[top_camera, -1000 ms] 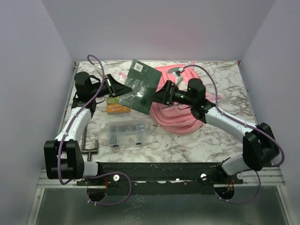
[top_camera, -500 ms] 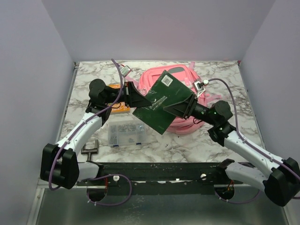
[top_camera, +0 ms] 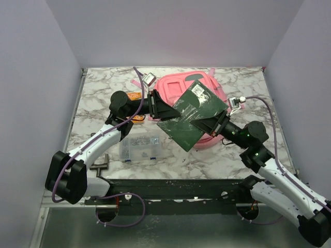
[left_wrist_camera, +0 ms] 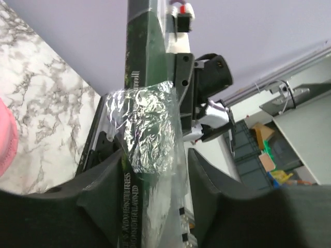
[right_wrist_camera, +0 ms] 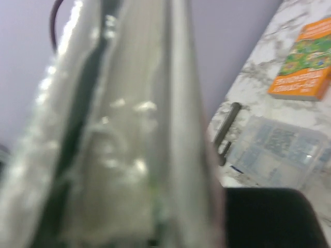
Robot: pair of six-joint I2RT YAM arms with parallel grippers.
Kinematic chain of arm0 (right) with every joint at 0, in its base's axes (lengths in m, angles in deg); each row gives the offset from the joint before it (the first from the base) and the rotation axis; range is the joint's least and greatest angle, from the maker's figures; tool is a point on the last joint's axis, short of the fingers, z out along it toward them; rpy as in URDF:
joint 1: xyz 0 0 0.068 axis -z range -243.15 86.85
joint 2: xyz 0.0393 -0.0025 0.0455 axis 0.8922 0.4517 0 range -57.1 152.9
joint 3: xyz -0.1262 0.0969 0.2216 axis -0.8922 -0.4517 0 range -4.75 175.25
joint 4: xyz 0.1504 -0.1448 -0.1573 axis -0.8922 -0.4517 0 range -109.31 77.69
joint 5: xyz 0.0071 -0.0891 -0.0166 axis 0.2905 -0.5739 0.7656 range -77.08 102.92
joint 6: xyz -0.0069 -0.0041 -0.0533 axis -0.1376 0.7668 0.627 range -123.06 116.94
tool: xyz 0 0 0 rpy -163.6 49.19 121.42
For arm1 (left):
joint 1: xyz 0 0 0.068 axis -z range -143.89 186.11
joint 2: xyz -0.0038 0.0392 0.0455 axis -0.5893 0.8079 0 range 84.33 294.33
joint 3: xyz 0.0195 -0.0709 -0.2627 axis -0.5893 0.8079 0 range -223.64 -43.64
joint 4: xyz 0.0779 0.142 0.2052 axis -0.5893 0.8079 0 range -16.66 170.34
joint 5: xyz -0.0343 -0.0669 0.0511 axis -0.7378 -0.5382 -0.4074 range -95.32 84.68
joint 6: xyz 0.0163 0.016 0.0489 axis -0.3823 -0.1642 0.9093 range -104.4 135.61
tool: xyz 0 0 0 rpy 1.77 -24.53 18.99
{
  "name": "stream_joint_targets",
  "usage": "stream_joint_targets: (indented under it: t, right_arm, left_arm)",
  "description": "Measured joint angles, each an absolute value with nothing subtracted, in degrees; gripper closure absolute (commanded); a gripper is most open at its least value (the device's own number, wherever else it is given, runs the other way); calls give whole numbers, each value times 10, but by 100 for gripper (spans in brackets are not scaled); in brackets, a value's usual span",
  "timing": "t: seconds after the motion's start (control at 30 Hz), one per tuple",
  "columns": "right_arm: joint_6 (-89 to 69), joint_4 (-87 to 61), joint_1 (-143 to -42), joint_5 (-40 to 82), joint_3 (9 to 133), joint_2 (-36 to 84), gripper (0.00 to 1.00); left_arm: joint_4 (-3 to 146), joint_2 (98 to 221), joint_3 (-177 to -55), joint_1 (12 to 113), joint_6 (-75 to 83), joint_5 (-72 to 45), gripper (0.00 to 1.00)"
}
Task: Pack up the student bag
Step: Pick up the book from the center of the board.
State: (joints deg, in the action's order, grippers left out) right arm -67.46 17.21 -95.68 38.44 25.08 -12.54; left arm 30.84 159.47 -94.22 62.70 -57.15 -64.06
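The pink student bag (top_camera: 178, 85) lies flat at the back middle of the table; a sliver of it (left_wrist_camera: 5, 139) shows in the left wrist view. A dark green book (top_camera: 192, 116) in shiny plastic wrap hangs tilted above the bag's near edge, between both grippers. My left gripper (top_camera: 164, 109) straddles the book's left edge. Its jaws are open, and one finger (left_wrist_camera: 207, 175) stands clear of the wrap. My right gripper (top_camera: 208, 124) is shut on the book's right edge. The book's page edge (right_wrist_camera: 129, 129) fills that wrist view beside one black finger (right_wrist_camera: 269, 217).
An orange book (top_camera: 135, 106) lies left of the bag, partly under my left arm, and shows in the right wrist view as the orange book (right_wrist_camera: 302, 70). A clear compartment box (top_camera: 138, 147) sits in front of it. A metal clamp (top_camera: 101, 165) grips the table's near left edge.
The book has shifted right and toward the near side, over the bag's front edge. My right gripper has closed on it, and my left jaws have loosened.
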Motion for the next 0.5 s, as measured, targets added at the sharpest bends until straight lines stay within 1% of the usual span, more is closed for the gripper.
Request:
stream_joint_targets:
  t: [0.03,0.17,0.23,0.33,0.4,0.5]
  right_arm:
    - [-654,107,-957,361,273,-136,100]
    - [-571,-106,-963,231,364,-171,100]
    - [-519,-203,-964,134,410,-187,100]
    - [-449,-318,-963,-25,457,-196,100]
    - [-418,-382,-961,-115,471,-198,100]
    - [-386,-459,-960,-211,474,-206,100]
  left_arm:
    - [307,1597,-941,629,-566,-626,29]
    - [339,1596,-923,634,-516,-575,20]
    - [398,1591,-910,639,-466,-536,19]
    - [527,1585,-911,669,-365,-445,21]
    - [637,1589,-933,720,-273,-345,22]
    - [713,1612,-973,785,-186,-266,23]
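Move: Between the two hands, some 30 cm above the table, hangs the green book: its middle is about 4 cm left and 3 cm ahead of the right hand that grips it, and about 7 cm right of the left hand, whose fingers are around its other edge. The pink bag lies roughly 28 cm below the right hand, 18 cm ahead and 2 cm left; the plastic case about 25 cm left and 2 cm ahead, down on the table. Swinging the green book away to the right, the right hand keeps its grip and travels about 19 cm right and 5 cm forward, sinking a little late on, while it turns some 60 degrees clockwise and tips its fingers down. The left hand opens wide, frees the book's edge and drops about 14 cm towards the bag, drifting right and tipping its fingers down. ##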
